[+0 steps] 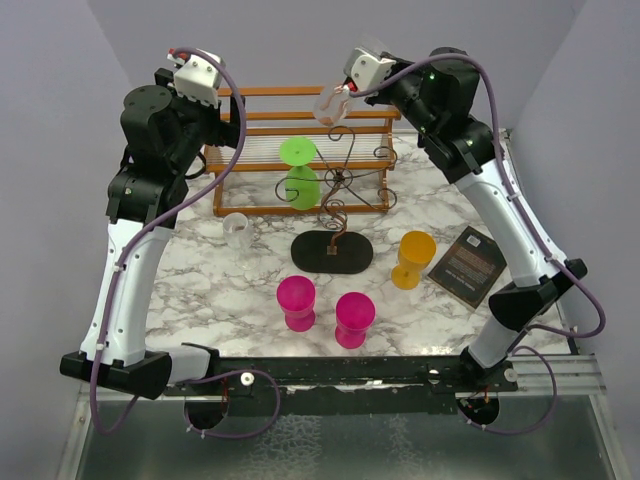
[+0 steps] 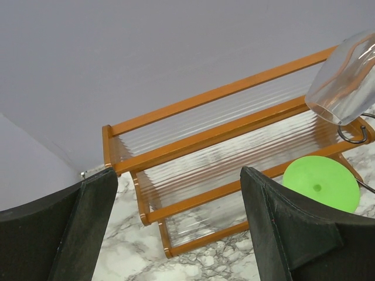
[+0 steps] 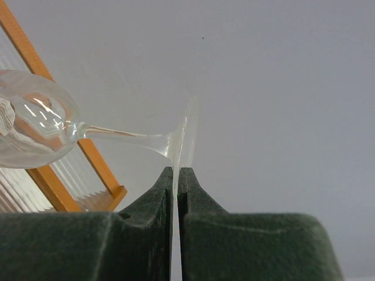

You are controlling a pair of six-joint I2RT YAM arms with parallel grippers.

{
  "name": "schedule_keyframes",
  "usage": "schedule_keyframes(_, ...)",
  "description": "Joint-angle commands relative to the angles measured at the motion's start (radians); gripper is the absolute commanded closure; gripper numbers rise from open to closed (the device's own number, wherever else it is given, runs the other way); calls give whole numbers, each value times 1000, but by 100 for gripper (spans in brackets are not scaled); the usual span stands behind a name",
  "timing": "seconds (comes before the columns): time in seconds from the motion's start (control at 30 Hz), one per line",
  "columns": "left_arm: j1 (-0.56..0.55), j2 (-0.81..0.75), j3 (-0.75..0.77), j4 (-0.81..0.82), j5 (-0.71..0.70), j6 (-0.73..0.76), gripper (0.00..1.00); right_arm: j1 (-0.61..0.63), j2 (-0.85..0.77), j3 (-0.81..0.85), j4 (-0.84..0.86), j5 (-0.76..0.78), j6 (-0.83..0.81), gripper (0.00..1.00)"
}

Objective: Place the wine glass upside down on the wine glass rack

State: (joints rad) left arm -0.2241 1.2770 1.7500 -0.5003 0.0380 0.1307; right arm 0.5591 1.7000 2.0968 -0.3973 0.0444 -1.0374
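Note:
My right gripper (image 1: 346,92) (image 3: 177,173) is raised at the back of the table and is shut on the flat foot of a clear wine glass (image 1: 328,106) (image 3: 35,123). The glass lies tilted, with its bowl toward the wooden shelf, just above the top curls of the wine glass rack (image 1: 335,215). That rack is a dark wire stand on a black oval base. A green glass (image 1: 300,178) hangs upside down on its left side. My left gripper (image 1: 214,106) (image 2: 179,173) is held high at the back left, open, with nothing between its fingers. The clear glass (image 2: 345,82) shows at the right of its view.
An orange-brown wooden shelf (image 1: 262,150) (image 2: 199,137) stands behind the wire rack. On the marble table (image 1: 200,280) stand a small clear glass (image 1: 237,228), two pink glasses (image 1: 296,302) (image 1: 354,318) and an orange glass (image 1: 412,258). A black book (image 1: 468,265) lies at the right.

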Motion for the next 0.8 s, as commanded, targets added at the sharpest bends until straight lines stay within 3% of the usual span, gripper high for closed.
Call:
schedule_keyframes(0.0, 9, -18, 2, 16, -13, 13, 12, 31, 8, 9, 45, -59, -117, 99)
schedule_keyframes(0.77, 20, -24, 22, 14, -10, 25, 12, 90, 62, 16, -96, -151, -365, 99)
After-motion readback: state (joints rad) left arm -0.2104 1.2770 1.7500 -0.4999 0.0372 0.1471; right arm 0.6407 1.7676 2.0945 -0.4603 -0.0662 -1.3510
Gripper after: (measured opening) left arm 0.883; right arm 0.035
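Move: My right hand already holds the clear wine glass by its foot, bowl hanging down and leftward. The iron wine glass rack's rear curl is about 4 cm left, 3 cm ahead and 22 cm below; the green glass, upside down on the rack, lies some 12 cm left, 4 cm back, and equally low; the right curl is 6 cm right, 2 cm back. From my left hand, the rear curl lies about 23 cm right, 10 cm ahead, 20 cm down. I carry the clear glass about 6.5 cm left with my right hand, in over the rear of the iron rack, and let it sink some 4 cm, mostly in the second half. Meanwhile I roll the wrist about 20 degrees, left side down, and swing it slightly counter-clockwise to bring the bowl under the foot; my fingers keep their pinch on the foot. ##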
